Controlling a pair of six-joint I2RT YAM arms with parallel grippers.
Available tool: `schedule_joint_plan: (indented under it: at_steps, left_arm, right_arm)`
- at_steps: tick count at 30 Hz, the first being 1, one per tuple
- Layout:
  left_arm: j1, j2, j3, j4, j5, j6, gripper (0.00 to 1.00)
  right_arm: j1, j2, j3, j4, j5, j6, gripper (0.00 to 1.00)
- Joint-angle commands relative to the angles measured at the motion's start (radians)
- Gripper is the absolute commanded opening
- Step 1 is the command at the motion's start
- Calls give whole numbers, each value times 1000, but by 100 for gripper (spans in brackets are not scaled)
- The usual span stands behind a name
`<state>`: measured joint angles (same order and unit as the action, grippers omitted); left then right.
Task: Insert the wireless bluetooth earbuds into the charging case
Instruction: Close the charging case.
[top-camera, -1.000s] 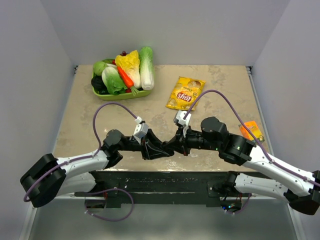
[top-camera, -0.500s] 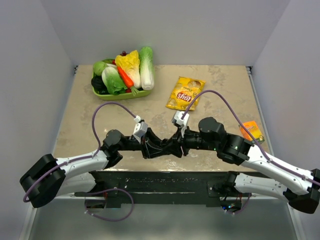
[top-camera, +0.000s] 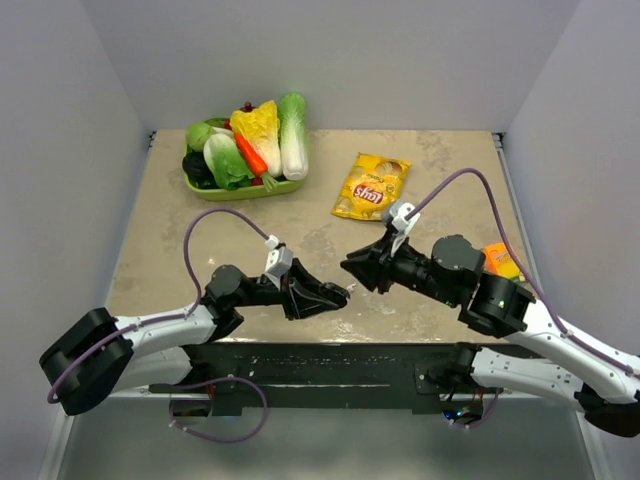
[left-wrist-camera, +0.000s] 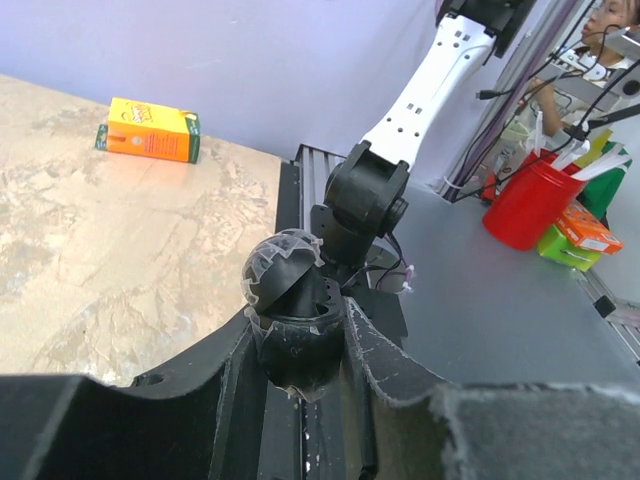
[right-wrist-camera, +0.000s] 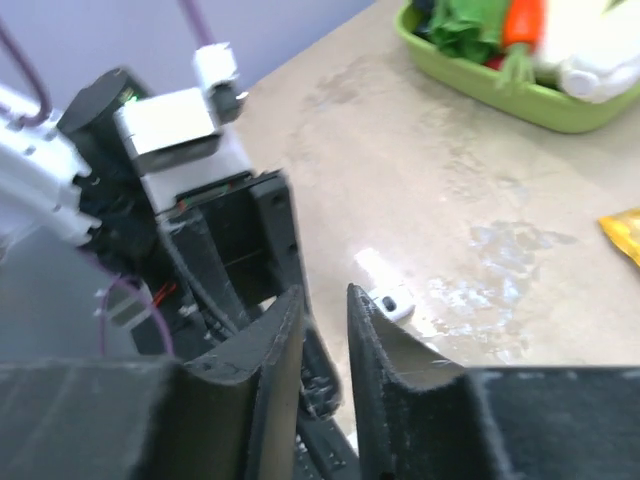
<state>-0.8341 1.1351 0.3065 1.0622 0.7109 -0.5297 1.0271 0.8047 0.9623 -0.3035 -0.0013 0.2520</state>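
Observation:
My left gripper (left-wrist-camera: 300, 332) is shut on the charging case (left-wrist-camera: 296, 345), a small round black case held just above the near table edge. Its lid (left-wrist-camera: 278, 268) stands open, and I cannot tell what lies inside. One of the wireless bluetooth earbuds (right-wrist-camera: 391, 304), a tiny white one, lies on the table just beyond my right fingertips. My right gripper (right-wrist-camera: 323, 296) is open with nothing between its fingers. In the top view the left gripper (top-camera: 335, 297) and right gripper (top-camera: 352, 266) point at each other, a short gap apart.
A green tray (top-camera: 240, 192) of toy vegetables stands at the back left. A yellow chips bag (top-camera: 370, 186) lies at the back middle. An orange box (top-camera: 498, 260) sits by the right arm. A red cup (left-wrist-camera: 525, 205) stands off the table.
The right gripper was shut and touching the case in the left gripper. It has opened and drawn back up and to the right. The left arm has barely moved.

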Motion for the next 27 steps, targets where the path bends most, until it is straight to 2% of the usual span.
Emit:
schedule_joint_plan:
  at_steps: [1, 4, 10, 20, 23, 25, 26, 27]
  left_arm:
    - [-5, -41, -36, 107, -48, 33, 0]
    - [-5, -76, -46, 105, -73, 49, 0]
    - [-5, -100, -46, 93, -106, 68, 0]
    - [-5, -92, -41, 105, -145, 63, 0]
    - [-5, -92, -40, 101, -157, 66, 0]
    - [-7, -94, -40, 99, -165, 66, 0]
    - [-5, -95, -41, 94, -171, 66, 0]
    - [-5, -100, -44, 87, -198, 66, 0]
  right_arm:
    - [-1, 53, 36, -28, 156, 36, 12]
    - [-2, 85, 16, -36, 123, 41, 0]
    - [-2, 131, 7, -48, 18, 20, 0]
    - [-1, 116, -11, -37, -112, -10, 0]
    - [1, 113, -16, -43, -106, -8, 0]
    - [1, 102, -20, -51, -47, 7, 0]
    - [1, 82, -22, -57, -5, 18, 0]
    - [1, 64, -33, -63, 144, 74, 1]
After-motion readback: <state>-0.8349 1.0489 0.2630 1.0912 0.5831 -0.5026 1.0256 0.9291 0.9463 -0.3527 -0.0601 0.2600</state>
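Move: The black charging case, lid part open, is already pinched in the left fingertips, about 1 cm right of and above that hand's point. From the right hand, the case lies some 7 cm below, 4 cm to the left and 2 cm back. On the table, some 24 cm under the right hand, a white case sits about 6 cm ahead and 11 cm left, and a white earbud about 7 cm ahead and 1 cm right. Shutting its fingers, the right hand sinks about 5 cm towards the black case, which the left raises slightly. ##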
